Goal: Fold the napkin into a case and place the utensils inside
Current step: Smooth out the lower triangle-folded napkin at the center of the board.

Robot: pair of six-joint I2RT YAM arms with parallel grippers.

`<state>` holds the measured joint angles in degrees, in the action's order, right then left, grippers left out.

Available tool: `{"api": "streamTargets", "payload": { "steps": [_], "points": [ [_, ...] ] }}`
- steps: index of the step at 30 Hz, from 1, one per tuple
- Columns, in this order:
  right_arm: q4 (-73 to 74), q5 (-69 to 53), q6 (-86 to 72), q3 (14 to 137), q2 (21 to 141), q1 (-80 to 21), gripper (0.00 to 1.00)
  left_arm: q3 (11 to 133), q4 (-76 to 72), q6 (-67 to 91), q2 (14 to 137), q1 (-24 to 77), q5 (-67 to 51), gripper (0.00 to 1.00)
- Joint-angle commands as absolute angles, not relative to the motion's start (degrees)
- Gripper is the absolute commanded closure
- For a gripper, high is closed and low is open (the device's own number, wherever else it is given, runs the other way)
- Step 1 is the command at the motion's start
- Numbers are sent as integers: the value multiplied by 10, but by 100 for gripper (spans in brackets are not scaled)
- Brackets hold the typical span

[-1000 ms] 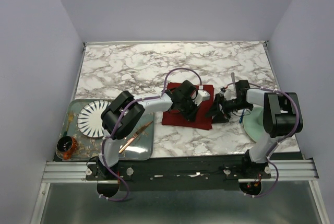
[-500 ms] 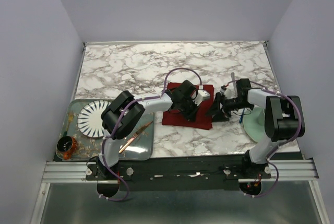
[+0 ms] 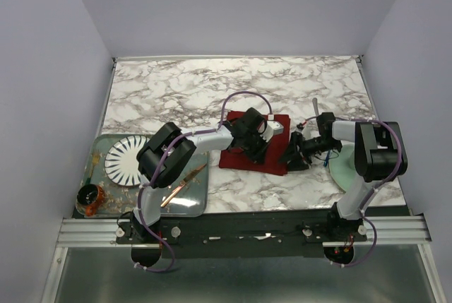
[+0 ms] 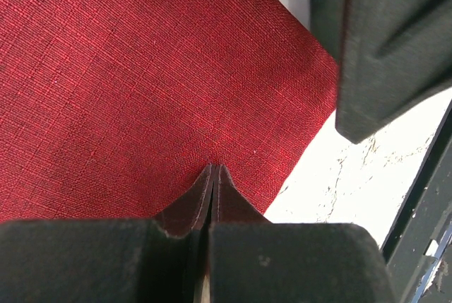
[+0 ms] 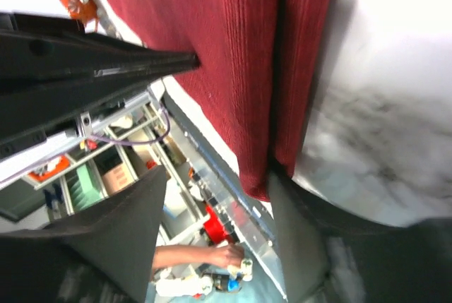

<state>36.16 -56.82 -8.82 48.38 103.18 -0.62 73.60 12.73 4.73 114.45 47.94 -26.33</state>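
Observation:
The dark red napkin [image 3: 236, 160] lies flat on the marble table, partly folded, with a doubled edge on its right side [image 5: 304, 70]. My left gripper [image 3: 253, 144] is over its middle, shut, with its tips [image 4: 213, 170] touching the cloth [image 4: 141, 70] near a corner. My right gripper [image 3: 291, 156] is open at the napkin's right edge, and the cloth's corner [image 5: 261, 179] hangs between its fingers [image 5: 106, 246]. A pale silvery utensil [image 3: 315, 107] lies just behind the right arm. A sliver of the fork's blue handle [image 3: 323, 164] shows beside that wrist.
A pale green plate [image 3: 346, 170] sits at the right, under the right arm. At the left a metal tray [image 3: 194, 204] holds a striped white plate [image 3: 127, 159] and a copper knife [image 3: 182, 184]. A small amber cup [image 3: 90, 198] stands at its corner.
My right gripper has moved slightly toward the front along the napkin's right edge and narrowed a little. My left gripper has stayed on the cloth and closed fully.

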Motion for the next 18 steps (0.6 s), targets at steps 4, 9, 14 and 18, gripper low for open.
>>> {"api": "streamTargets", "payload": {
  "steps": [4, 9, 14, 18],
  "points": [
    [457, -595, -25, 500, 1040, -3, 52, 738, 140, 53, 1176, 473, -247, 97],
    [454, -555, -25, 504, 1051, -3, 71, 737, 142, 52, 1174, 473, -243, 98],
    [450, -515, -23, 500, 1067, -3, 84, 724, 139, 48, 1167, 472, -237, 99],
    [452, -469, -24, 506, 1078, -3, 99, 722, 141, 49, 1166, 468, -235, 100]
  ]
}}
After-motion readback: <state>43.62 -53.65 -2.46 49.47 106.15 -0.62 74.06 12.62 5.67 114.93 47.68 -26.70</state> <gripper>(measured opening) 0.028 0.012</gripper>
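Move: From the right hand, the napkin's near right corner lies some 3 cm back, neither left nor right, and about 2 cm below. The blue fork is about 12 cm to the right and 6 cm forward, and the green plate's middle roughly 21 cm right and level with the hand, both about 3 cm below it. From the left hand, already down on the napkin, that corner is about 7 cm to the right and 4 cm back, at nearly its own height. Draw the open right gripper back about 2 cm along the napkin's right edge to its near corner, rising a touch first, then dipping nearly 2 cm and easing slightly right as the fingers shut, and pinch the folded edge at the corner. Keep the left fingertips resting on the napkin, closed and in place. ##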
